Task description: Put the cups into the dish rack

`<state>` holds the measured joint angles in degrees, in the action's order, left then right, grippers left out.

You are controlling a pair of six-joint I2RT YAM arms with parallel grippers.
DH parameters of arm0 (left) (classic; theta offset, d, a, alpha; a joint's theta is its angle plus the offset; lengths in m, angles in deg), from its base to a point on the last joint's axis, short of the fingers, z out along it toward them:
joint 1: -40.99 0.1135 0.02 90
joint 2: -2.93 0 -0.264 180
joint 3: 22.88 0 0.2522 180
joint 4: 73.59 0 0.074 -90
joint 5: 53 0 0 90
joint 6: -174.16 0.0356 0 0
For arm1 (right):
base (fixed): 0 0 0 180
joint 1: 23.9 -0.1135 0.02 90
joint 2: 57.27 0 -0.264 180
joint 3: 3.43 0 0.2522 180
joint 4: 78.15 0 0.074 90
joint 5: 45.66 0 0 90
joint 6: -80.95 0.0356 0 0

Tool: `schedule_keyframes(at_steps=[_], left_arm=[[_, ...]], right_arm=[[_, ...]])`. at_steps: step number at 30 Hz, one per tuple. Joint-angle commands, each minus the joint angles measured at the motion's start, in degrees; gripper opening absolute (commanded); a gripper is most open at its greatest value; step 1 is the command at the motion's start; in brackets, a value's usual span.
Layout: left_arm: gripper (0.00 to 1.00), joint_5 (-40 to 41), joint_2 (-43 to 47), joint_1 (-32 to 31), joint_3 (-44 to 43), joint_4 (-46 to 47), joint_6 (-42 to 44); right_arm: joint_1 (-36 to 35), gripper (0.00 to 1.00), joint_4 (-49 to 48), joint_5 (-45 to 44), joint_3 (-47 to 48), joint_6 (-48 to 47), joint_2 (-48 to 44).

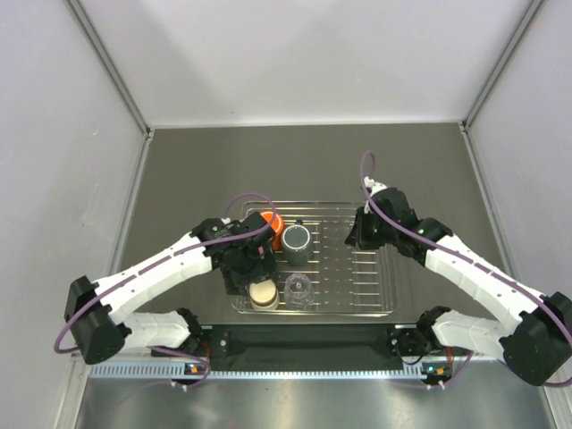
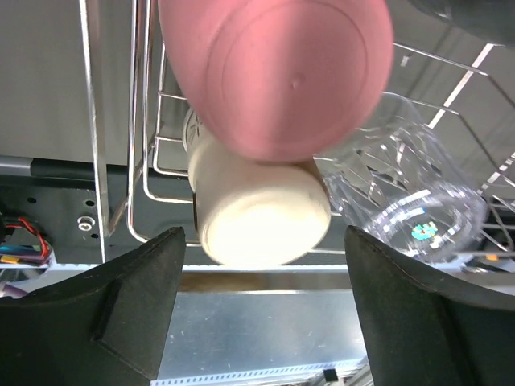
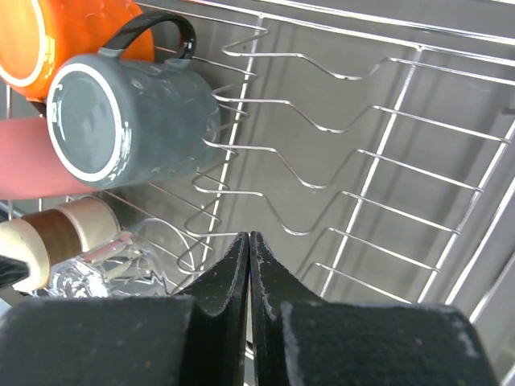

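Note:
The silver dish rack (image 1: 391, 295) lies mid-table. In it I see an orange cup (image 1: 273, 223), a dark grey cup (image 1: 296, 239), a cream cup (image 1: 263, 293) and a clear cup (image 1: 299, 288). My left gripper (image 1: 243, 275) hangs over the rack's left end. In the left wrist view it (image 2: 264, 265) is open and empty. Just past the fingertips a pink cup (image 2: 282, 72) shows its base, above the cream cup (image 2: 261, 213) and beside the clear cup (image 2: 410, 201). My right gripper (image 3: 249, 237) is shut and empty over the rack's bare wires (image 3: 386, 161), right of the grey cup (image 3: 129, 129).
The grey cup has a black handle (image 3: 153, 32) pointing to the back. The rack's right half has raised wire dividers (image 1: 362, 268). White enclosure walls (image 1: 54, 134) stand on three sides. A metal strip (image 1: 313, 371) runs along the near edge between the arm bases.

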<state>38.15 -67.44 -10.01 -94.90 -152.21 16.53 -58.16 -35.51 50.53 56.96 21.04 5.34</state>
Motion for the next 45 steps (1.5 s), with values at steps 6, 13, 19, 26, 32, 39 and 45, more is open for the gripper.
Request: schedule_keyframes(at_steps=[6, 13, 19, 26, 32, 39, 45], left_arm=[[0.86, -0.88, 5.59, -0.06, -3.08, -3.68, -2.15], [0.81, 2.97, 8.58, 0.03, -13.35, -2.82, 1.62], [0.81, 7.63, -0.09, 0.03, -28.82, 4.21, 9.69], [0.79, 10.62, -15.82, 0.03, -46.39, 13.26, 20.60], [0.79, 10.89, -24.54, 0.03, -48.70, 28.64, 28.43], [0.80, 14.32, -37.89, 0.11, -56.25, 35.94, 38.98], [0.80, 16.78, -45.29, 0.38, -64.34, 36.65, 41.01]], right_arm=[[2.62, 0.01, 2.23, 0.92, 5.75, -2.75, -2.23], [4.38, 0.15, 9.78, -0.92, 12.94, -3.36, -3.63], [6.84, 0.27, 17.15, -2.51, 18.39, -4.86, -5.21], [10.08, 0.49, 29.09, -6.79, 25.34, -5.04, -6.10], [15.44, 0.60, 35.79, -11.29, 29.82, -6.62, -6.01], [19.76, 0.71, 43.09, -13.67, 33.70, -4.25, -6.09], [22.39, 0.73, 40.04, -12.09, 30.64, -3.10, -5.31]])
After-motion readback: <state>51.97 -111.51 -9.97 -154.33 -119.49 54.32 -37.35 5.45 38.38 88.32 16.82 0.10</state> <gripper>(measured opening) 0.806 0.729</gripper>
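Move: The loose glass on the table, beyond the rack's far right corner, lies about 31 cm ahead of my left hand, 40 cm to its right and 8 cm lower. The beige cup stands just under my left fingers, 2 cm back; the racked glass is 12 cm right and 2 cm back, the grey mug 12 cm ahead and 12 cm right. From my right hand the loose glass is some 19 cm ahead, 14 cm right and 10 cm lower. With its fingers already open, my left hand lifts clear of the beige cup, rises about 20 cm, then sweeps some 27 cm forward and 23 cm right across the rack towards the loose glass, sinking a little at the end while the wrist tips the fingers up to point forward and right. My empty right hand makes room, going right and up and turning clockwise as its shut fingers open wide. ##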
